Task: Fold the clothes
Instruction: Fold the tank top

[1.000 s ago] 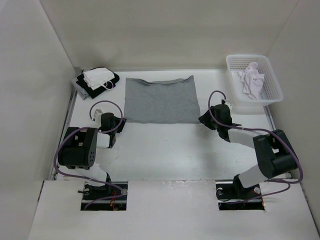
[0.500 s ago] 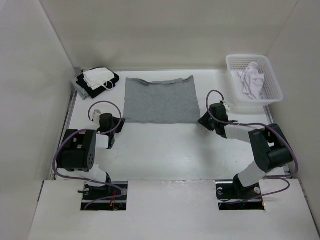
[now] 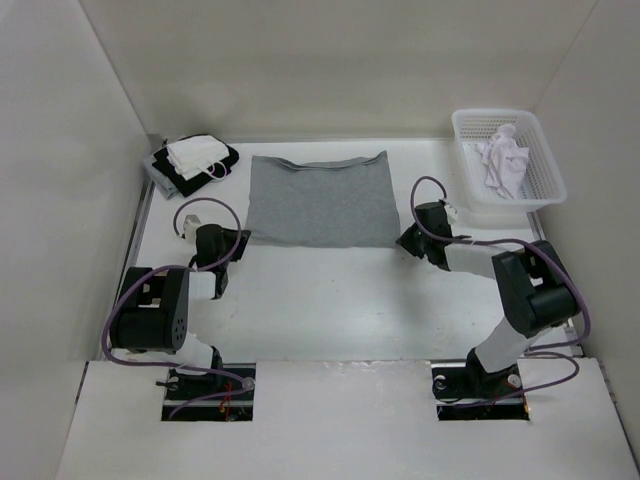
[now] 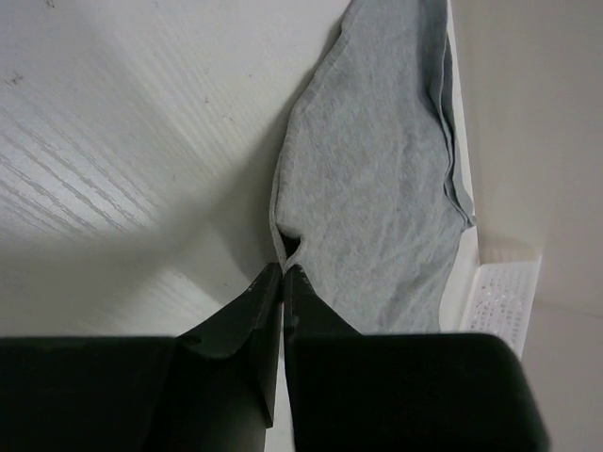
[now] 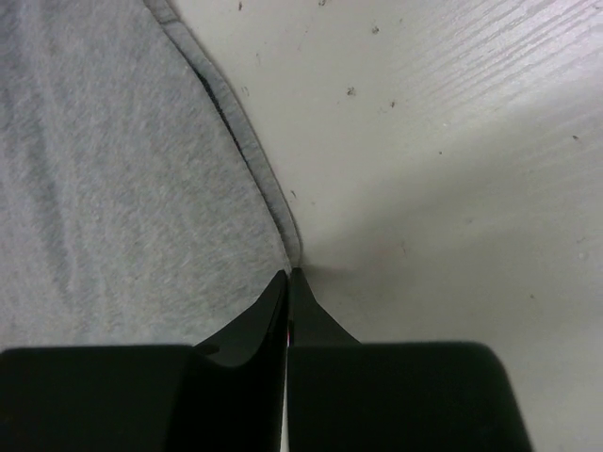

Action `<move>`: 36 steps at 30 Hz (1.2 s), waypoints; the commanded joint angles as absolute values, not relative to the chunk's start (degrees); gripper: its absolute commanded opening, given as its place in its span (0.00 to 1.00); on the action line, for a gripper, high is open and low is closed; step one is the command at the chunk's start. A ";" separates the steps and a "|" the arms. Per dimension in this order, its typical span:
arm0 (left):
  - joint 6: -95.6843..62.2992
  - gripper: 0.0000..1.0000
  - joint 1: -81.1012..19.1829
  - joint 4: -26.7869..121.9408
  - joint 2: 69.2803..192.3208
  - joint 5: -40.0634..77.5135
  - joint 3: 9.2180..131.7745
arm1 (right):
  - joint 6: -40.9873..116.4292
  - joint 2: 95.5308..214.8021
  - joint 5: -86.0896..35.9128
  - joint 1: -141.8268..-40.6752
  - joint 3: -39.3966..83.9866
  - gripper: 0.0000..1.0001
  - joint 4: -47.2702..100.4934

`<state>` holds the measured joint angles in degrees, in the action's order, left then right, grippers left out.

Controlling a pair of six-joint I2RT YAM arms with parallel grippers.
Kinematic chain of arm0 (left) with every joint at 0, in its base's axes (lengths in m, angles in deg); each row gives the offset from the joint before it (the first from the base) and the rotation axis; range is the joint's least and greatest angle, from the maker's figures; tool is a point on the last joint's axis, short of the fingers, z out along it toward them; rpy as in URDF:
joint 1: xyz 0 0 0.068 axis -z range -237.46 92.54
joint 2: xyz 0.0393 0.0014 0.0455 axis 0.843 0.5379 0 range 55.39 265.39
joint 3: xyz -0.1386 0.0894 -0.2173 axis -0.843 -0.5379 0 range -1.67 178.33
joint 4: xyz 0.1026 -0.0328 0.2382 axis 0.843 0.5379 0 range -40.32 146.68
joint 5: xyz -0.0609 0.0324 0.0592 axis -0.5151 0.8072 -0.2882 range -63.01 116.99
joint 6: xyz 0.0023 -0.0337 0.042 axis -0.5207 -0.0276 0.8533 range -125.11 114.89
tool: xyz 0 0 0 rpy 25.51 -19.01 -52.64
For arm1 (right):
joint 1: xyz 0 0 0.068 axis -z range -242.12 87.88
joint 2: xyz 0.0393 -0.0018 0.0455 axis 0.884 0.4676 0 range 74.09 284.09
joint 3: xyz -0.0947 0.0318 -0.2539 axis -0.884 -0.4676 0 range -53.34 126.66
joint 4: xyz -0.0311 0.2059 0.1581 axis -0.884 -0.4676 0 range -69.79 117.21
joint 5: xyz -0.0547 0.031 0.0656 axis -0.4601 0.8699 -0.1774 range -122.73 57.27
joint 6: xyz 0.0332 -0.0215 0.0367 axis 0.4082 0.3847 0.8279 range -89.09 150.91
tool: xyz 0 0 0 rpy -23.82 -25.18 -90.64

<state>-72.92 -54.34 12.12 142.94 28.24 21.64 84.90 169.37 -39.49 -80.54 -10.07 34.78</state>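
Observation:
The clothes (image 3: pixel 320 200), a heather-grey garment, lie flat as a rectangle at the table's middle back. My left gripper (image 3: pixel 243 238) is at the garment's near left corner. In the left wrist view that gripper (image 4: pixel 283 267) is shut, pinching the puckered edge of the grey cloth (image 4: pixel 377 169). At the near right corner is my right gripper (image 3: pixel 401 240). The right wrist view shows it (image 5: pixel 287 274) shut on the corner of the hem, with the grey cloth (image 5: pixel 122 188) spreading to its left.
A white basket (image 3: pixel 540 190) holding a crumpled white garment (image 3: pixel 500 160) stands at the back right. A black-and-white stack of clothes (image 3: pixel 193 162) sits at the back left. Pale walls close in the table on three sides.
My right gripper has closed from open onto the garment's near right corner. Both grippers have stayed at the garment's near edge.

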 commanded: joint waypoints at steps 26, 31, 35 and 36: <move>-62.77 0.00 -52.59 67.09 79.91 26.55 47.65 | 66.77 108.09 -70.53 -121.95 10.84 0.01 -8.23; -63.47 0.00 -53.55 58.41 90.96 27.34 36.32 | 66.50 117.74 -49.05 -102.47 0.56 0.00 6.42; -64.70 0.00 -54.08 43.91 110.97 28.12 34.62 | 67.99 135.99 -31.79 -85.66 -1.75 0.00 21.46; -65.14 0.00 -53.90 40.92 116.95 28.48 36.02 | 68.52 141.44 -30.11 -83.55 -0.44 0.00 24.19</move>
<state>-64.25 -53.60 54.06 107.18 27.00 35.30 67.18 132.39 -43.45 -89.22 -1.18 9.40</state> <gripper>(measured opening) 0.022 0.009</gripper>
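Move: The tank top lies spread away from both hands, a near corner already pinched in each. Its middle is about 10 cm ahead, 18 cm right and 4 cm below the left hand; from the right hand, about 11 cm ahead, 19 cm left and barely lower. The folded pile is some 19 cm ahead and 14 cm left of the left hand; the white basket is about 23 cm ahead and 28 cm right of the right hand. The tank top is flung by its two held corners: both hands sweep it up some 43 cm and back about 20 cm towards the bases, fingers tipping up roughly 50 degrees. They then reverse, swinging down and forward, fingers tilting down again, to stop short of their starting places and still 15 to 20 cm higher. Both grips stay shut. ##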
